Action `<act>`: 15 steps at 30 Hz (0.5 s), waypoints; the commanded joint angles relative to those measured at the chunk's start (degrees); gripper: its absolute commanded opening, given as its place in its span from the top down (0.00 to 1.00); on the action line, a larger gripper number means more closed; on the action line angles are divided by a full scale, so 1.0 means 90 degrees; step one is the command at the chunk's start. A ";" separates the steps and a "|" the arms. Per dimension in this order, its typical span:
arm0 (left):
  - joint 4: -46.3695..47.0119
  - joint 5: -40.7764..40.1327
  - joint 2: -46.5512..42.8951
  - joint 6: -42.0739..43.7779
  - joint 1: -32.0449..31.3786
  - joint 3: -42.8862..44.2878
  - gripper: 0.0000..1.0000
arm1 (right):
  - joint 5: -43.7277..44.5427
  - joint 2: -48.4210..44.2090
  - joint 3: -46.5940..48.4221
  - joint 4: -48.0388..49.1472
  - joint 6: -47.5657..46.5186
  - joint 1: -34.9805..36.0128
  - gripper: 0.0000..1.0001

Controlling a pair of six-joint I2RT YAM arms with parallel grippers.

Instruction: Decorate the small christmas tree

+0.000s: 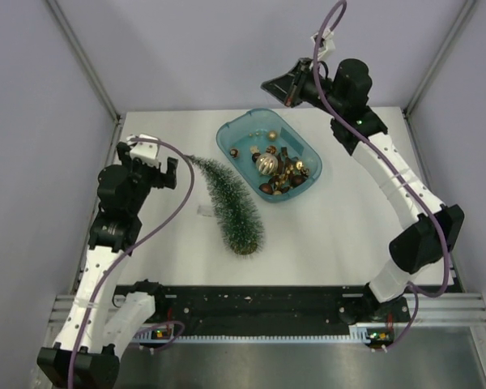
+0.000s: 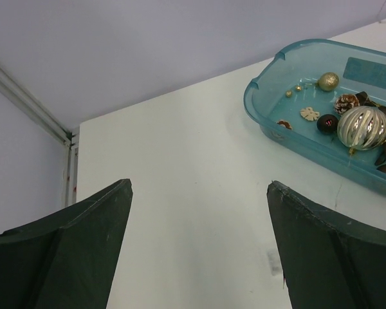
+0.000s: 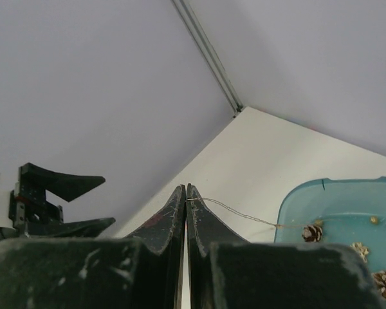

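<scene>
The small christmas tree (image 1: 231, 204) stands upright on the white table, its tip up. My left gripper (image 1: 167, 173) hovers just left of the tip, open; in the left wrist view my left gripper (image 2: 199, 187) has only bare table between its fingers, and the tree is out of that view. My right gripper (image 1: 277, 86) is raised over the back rim of the teal tray (image 1: 227, 139). It is shut on a thin gold thread (image 3: 238, 212) that runs to a small pine cone (image 3: 312, 233) at the tray.
The tray (image 2: 257, 106) holds several ornaments, among them a ribbed silver-gold ball (image 2: 363, 127), a small gold ball (image 2: 328, 81) and a dark ball (image 2: 327, 123). A small grey mark (image 1: 204, 211) sits on the table beside the tree. Walls enclose the table.
</scene>
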 commanded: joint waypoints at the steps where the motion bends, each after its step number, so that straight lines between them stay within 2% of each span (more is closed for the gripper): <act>1: -0.0120 -0.0069 -0.0366 -0.0148 0.0184 0.0123 0.09 | 0.0235 -0.0715 -0.0516 -0.0018 -0.0353 -0.0089 1.00; 7: -0.0305 -0.0137 -0.0796 -0.0138 0.0312 -0.0033 0.07 | 0.0567 -0.2053 -0.1630 -0.0038 -0.0607 -0.0099 1.00; 15: -0.0940 0.0175 -0.0797 -0.0265 0.0400 0.0230 0.05 | 0.0675 -0.3596 -0.2499 -0.0740 -0.0754 -0.0109 1.00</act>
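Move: My shut right hand already has a thin gold wire at its fingertips. The tree this wire is for has its middle about 11 cm back, 12 cm to the left and some 30 cm below it; the tray of ornaments lies roughly 11 cm ahead, 1 cm to the left and 42 cm down. From my open left hand the tree's middle is 1 cm back, 15 cm right and 17 cm lower; the small clear box is 2 cm ahead, 7 cm right and 32 cm down. Keeping the gold wire pinched at the fingertips, I sweep my right hand back about 10 cm and some 6 cm to the right, high above the table and away from the ornament tray, dipping about 4 cm at first and then climbing back to its starting height. My empty left hand, fingers staying wide open, eases roughly 3 cm back and 2 cm left, away from the tree and the clear box. ##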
